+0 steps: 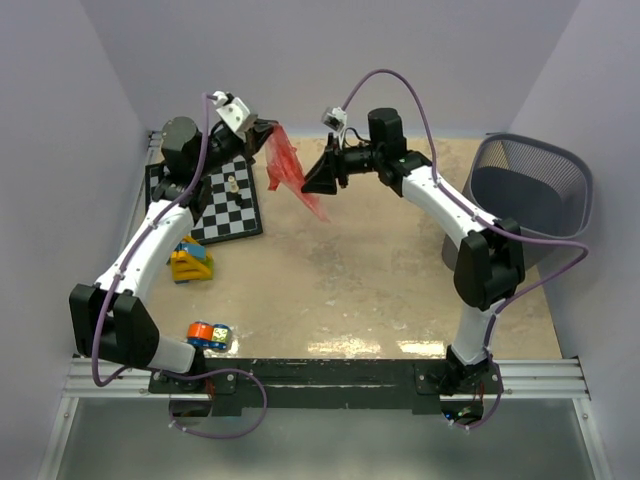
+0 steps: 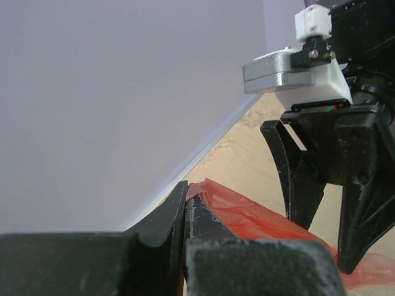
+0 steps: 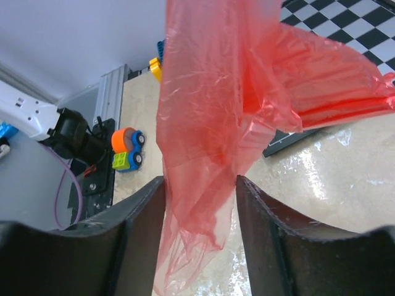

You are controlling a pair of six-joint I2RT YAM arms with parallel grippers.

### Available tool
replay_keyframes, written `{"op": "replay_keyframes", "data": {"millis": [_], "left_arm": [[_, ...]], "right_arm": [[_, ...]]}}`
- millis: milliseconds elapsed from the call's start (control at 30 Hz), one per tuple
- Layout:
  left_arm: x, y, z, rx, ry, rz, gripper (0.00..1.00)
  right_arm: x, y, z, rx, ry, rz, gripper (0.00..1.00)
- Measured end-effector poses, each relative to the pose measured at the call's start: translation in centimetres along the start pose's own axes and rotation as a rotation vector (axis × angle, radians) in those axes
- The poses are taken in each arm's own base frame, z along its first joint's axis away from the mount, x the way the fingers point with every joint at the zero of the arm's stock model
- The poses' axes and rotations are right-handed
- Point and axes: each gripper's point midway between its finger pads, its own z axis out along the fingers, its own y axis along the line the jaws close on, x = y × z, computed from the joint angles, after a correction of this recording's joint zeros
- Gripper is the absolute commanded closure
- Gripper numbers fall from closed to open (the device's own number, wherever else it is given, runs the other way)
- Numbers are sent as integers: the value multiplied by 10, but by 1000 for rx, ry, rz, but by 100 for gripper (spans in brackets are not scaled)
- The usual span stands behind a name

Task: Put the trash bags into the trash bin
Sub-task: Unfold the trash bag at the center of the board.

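A red-orange trash bag [image 1: 285, 165] hangs in the air at the back of the table, just right of the chessboard. My left gripper [image 1: 265, 135] is shut on its top corner; in the left wrist view the film [image 2: 259, 216] spills out from between the pressed jaws [image 2: 185, 203]. My right gripper [image 1: 308, 180] faces it from the right, open, with its jaws on either side of the hanging film [image 3: 210, 111] and a small gap showing [image 3: 200, 185]. The dark grey mesh trash bin [image 1: 530, 160] stands at the far right, apart from both grippers.
A chessboard [image 1: 215, 200] with a few pieces lies at the back left beside the bag. Yellow blocks [image 1: 190, 260] sit in front of it. A small toy car [image 1: 207, 335] rests near the left arm's base. Purple walls close in the back and sides.
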Motion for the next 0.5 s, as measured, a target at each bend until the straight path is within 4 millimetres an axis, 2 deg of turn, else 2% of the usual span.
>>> {"op": "replay_keyframes", "data": {"millis": [67, 133, 233, 300, 400, 500], "left_arm": [[-3, 0, 0, -2, -7, -4, 100], [-5, 0, -1, -2, -12, -5, 100], [-5, 0, -1, -7, -11, -5, 100], [-2, 2, -2, -21, 2, -11, 100], [13, 9, -4, -80, 61, -52, 100], [33, 16, -7, -153, 129, -136, 100]], "right_arm": [[1, -6, 2, 30, -1, 10, 74], [3, -11, 4, 59, -3, 16, 90], [8, -23, 4, 125, -2, 36, 100], [11, -34, 2, 190, 1, 32, 100], [13, -51, -7, 323, 18, -22, 100], [5, -52, -29, 468, 58, -160, 100]]}}
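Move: The lower, loose part of the trash bag already hangs between the right hand's open fingers, only about 1 cm ahead and 1 cm to the left of the hand point, at its height. The left hand still pinches the bag's top; from there that lower part is some 6 cm back, 8 cm to the right and 10 cm down. The chessboard's middle lies roughly 25 cm left of the right hand, 8 cm ahead and 28 cm below; the yellow-blue toy stands about 27 cm left, 8 cm back and 25 cm below. The right hand sweeps forward some 4 cm while sinking about 3 cm and shuts its fingers on the hanging trash bag on the way, then draws off to its right, away from the left hand, rising slightly at the end and turning about 20 degrees clockwise. The left hand keeps its pinch on the bag's top and at first hardly moves, then dips about 3 cm while easing forward and left, its wrist turning a little counter-clockwise. ##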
